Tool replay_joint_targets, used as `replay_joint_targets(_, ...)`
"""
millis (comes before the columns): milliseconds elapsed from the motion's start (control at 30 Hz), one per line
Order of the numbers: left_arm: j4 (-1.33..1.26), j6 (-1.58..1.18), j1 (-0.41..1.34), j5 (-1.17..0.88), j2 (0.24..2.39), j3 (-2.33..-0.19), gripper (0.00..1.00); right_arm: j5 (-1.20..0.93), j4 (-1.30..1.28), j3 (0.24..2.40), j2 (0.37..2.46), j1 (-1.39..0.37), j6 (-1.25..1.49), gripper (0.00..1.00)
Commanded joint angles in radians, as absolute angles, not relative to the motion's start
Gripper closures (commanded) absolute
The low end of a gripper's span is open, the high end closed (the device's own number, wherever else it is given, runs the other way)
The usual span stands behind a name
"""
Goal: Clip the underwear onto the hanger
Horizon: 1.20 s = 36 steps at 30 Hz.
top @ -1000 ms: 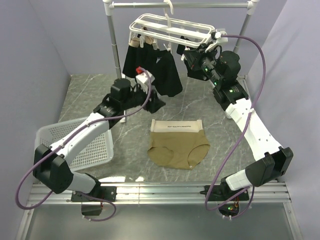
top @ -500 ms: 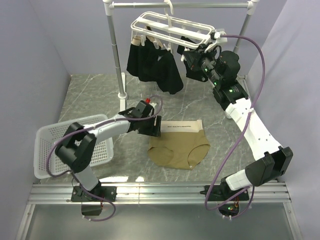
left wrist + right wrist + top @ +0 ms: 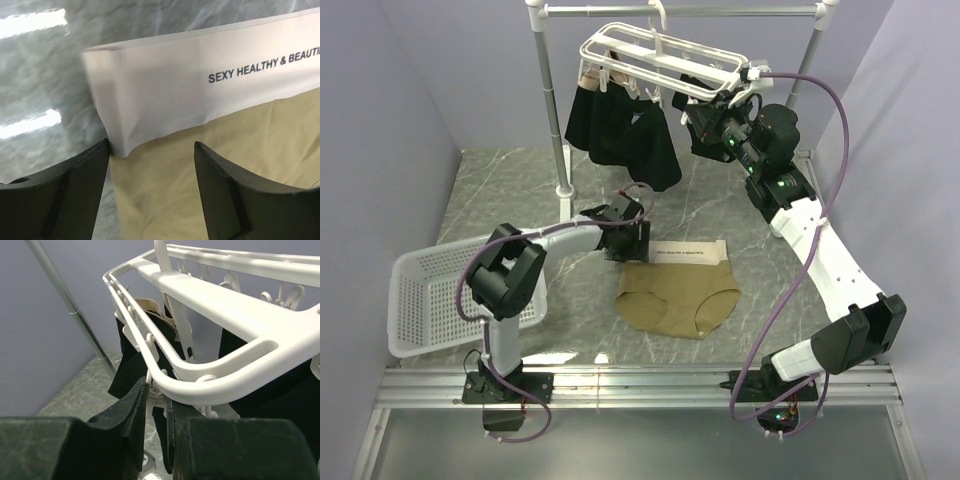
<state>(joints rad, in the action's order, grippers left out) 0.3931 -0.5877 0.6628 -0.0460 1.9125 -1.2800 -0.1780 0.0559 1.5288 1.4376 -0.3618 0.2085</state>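
Observation:
The tan underwear (image 3: 680, 295) lies flat on the marble table, its pale lettered waistband (image 3: 200, 90) at the far side. My left gripper (image 3: 632, 240) is low at the waistband's left corner. Its jaws are open and straddle the fabric edge just below the band (image 3: 151, 145); nothing is pinched. The white hanger (image 3: 660, 55) hangs from the rack's top bar. My right gripper (image 3: 692, 108) reaches up under its right end and is shut on one small white clip (image 3: 158, 390) below the frame (image 3: 225, 315).
Black garments (image 3: 625, 135) hang from the hanger's clips on the left side. The rack's upright pole (image 3: 552, 100) stands on a base (image 3: 565, 190) behind the left gripper. A white mesh basket (image 3: 420, 290) sits at the table's left edge.
My left arm swung from beside the pole down and right to the waistband's left corner, jaws still open. The right arm kept its hold; the hanger swayed slightly.

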Motion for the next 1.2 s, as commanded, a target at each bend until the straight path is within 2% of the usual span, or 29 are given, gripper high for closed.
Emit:
replay_joint_targets(0, 0.387, -0.611, 0.695, -0.043, 1.954, -1.356, 0.27, -0.187, 0.092, 1.509, 1.394, -0.356, 0.202, 1.00)
replay_joint_targets(333, 0.423, -0.581, 0.795, -0.003, 2.088, -1.500, 0.28, -0.193, 0.098, 1.505, 1.391, -0.356, 0.209, 1.00)
replay_joint_targets(533, 0.479, -0.552, 0.822, 0.158, 2.157, -1.537, 0.34, -0.195, 0.097, 1.511, 1.396, -0.354, 0.213, 1.00)
replay_joint_targets(633, 0.492, -0.526, 0.833, 0.202, 2.187, -1.555, 0.43, -0.195, 0.095, 1.511, 1.397, -0.354, 0.213, 1.00)
replay_joint_targets(733, 0.495, -0.505, 0.841, 0.221, 2.206, -1.566, 0.60, -0.192, 0.094, 1.511, 1.399, -0.356, 0.209, 1.00)
replay_joint_targets(833, 0.486, -0.489, 0.841, 0.238, 2.203, -1.574, 0.88, -0.193, 0.092, 1.511, 1.402, -0.356, 0.207, 1.00)
replay_joint_targets(867, 0.485, -0.483, 0.842, 0.247, 2.200, -1.577, 0.92, -0.195, 0.091, 1.511, 1.402, -0.356, 0.204, 1.00)
replay_joint_targets(967, 0.430, -0.443, 0.842, 0.274, 2.166, -1.556, 1.00, -0.196, 0.087, 1.506, 1.401, -0.354, 0.201, 1.00)
replay_joint_targets(1033, 0.365, -0.382, 0.841, 0.290, 2.104, -1.516, 1.00, -0.196, 0.087, 1.505, 1.396, -0.354, 0.199, 1.00)
replay_joint_targets(1167, 0.038, -0.234, 0.845, 0.299, 1.945, -1.356, 1.00, -0.206, 0.081, 1.505, 1.394, -0.347, 0.204, 1.00)
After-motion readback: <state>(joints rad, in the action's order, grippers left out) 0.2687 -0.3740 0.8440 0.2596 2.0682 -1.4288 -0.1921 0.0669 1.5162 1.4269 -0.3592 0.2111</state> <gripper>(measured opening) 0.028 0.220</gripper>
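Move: The left hand hovers open just above the underwear. The left end of the cream waistband lies about 3 cm to this hand's left, 3 cm ahead and 2 cm below. The waistband lettering is some 10 cm to the hand's right and 2 cm ahead, and the brown body's middle about 9 cm right and 7 cm back. From the right hand, up at the hanger, that waistband end lies roughly 15 cm left, 8 cm back and 44 cm below. Sweep the left gripper about 7 cm to the right, low over the table, carrying the waistband's left end along. Then ease it 2 to 3 cm forward and 1 cm down, tilting the wrist so the fingertips swing forward, and close fully to pinch the gathered end at the waistband's lower edge. Leave the right gripper still, keeping its grip on the hanger's clip. ##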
